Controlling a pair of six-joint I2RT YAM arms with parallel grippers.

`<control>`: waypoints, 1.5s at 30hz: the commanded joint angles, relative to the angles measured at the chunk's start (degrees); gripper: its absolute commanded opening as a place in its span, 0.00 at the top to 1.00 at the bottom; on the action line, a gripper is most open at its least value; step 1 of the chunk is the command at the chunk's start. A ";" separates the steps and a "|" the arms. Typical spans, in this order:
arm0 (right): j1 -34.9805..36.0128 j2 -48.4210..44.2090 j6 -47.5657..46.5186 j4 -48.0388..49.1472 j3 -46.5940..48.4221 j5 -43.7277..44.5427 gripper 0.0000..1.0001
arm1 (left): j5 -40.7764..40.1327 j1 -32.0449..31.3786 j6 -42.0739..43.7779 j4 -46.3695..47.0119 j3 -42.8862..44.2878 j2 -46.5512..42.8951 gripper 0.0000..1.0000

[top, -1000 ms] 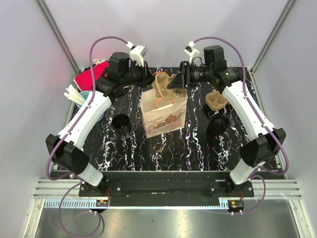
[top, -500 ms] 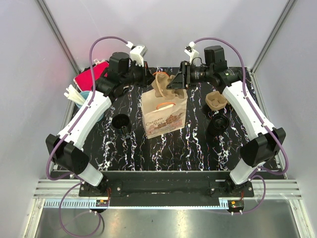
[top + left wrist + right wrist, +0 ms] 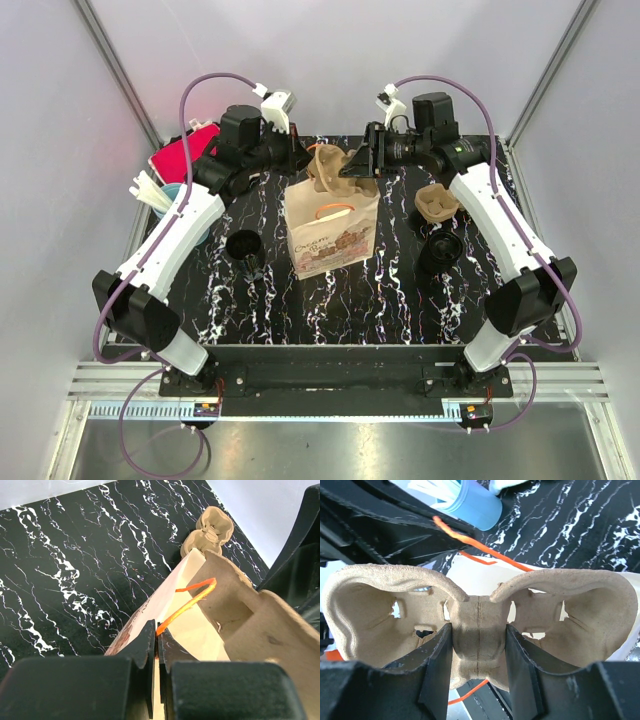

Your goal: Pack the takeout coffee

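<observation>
A brown paper bag (image 3: 332, 235) with orange handles stands upright mid-table, mouth open. My left gripper (image 3: 298, 156) is shut on one of the bag's orange handles, above the rim. My right gripper (image 3: 362, 162) is shut on the middle ridge (image 3: 478, 645) of a moulded pulp cup carrier (image 3: 328, 168), which hangs tilted over the bag's mouth. The carrier's two cup wells (image 3: 375, 610) spread to either side of the fingers. Two black coffee cups stand on the table, one to the left (image 3: 243, 247) and one to the right (image 3: 440, 250) of the bag.
A second pulp carrier (image 3: 436, 203) lies right of the bag, also seen in the left wrist view (image 3: 212, 530). A blue cup with white sticks (image 3: 165, 197) and a pink packet (image 3: 180, 155) sit at the far left edge. Grey walls enclose the black marbled tabletop (image 3: 380, 300).
The right gripper has shifted slightly with the carrier above the bag's mouth. The left gripper and the bag have stayed put.
</observation>
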 commanded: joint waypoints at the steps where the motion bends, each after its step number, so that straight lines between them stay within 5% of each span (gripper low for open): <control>1: 0.30 0.56 -1.64 -1.02 0.98 4.53 0.58 | -0.92 0.12 -1.17 1.94 3.25 -1.60 1.00; 45: 15.59 6.98 -17.11 -18.34 10.03 39.87 0.57 | -2.94 -0.58 -0.65 1.67 3.17 -1.78 1.00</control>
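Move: The right hand still grips the pulp cup carrier, tilted, over the paper bag; the bag's mouth lies about 2 cm back, 3 cm left and some 6 cm below it. From this hand, one black cup stands roughly 4 cm back and 21 cm right, another 4 cm back and 22 cm left. A spare pulp carrier lies 10 cm ahead and 26 cm right, all three near table height. From the left hand, pinching an orange bag handle, the mouth is about 4 cm back, 5 cm right and 5 cm below. After a slight nudge forward and back, the right hand goes almost straight down about 8 cm into the bag's mouth, keeping its grip on the middle of the pulp carrier while the wrist rolls some 35 degrees, so that its fingers swing from pointing mostly left to pointing steeply down and the carrier levels out. The left hand stays put with its fingers shut on the orange handle, holding that side of the bag up. ##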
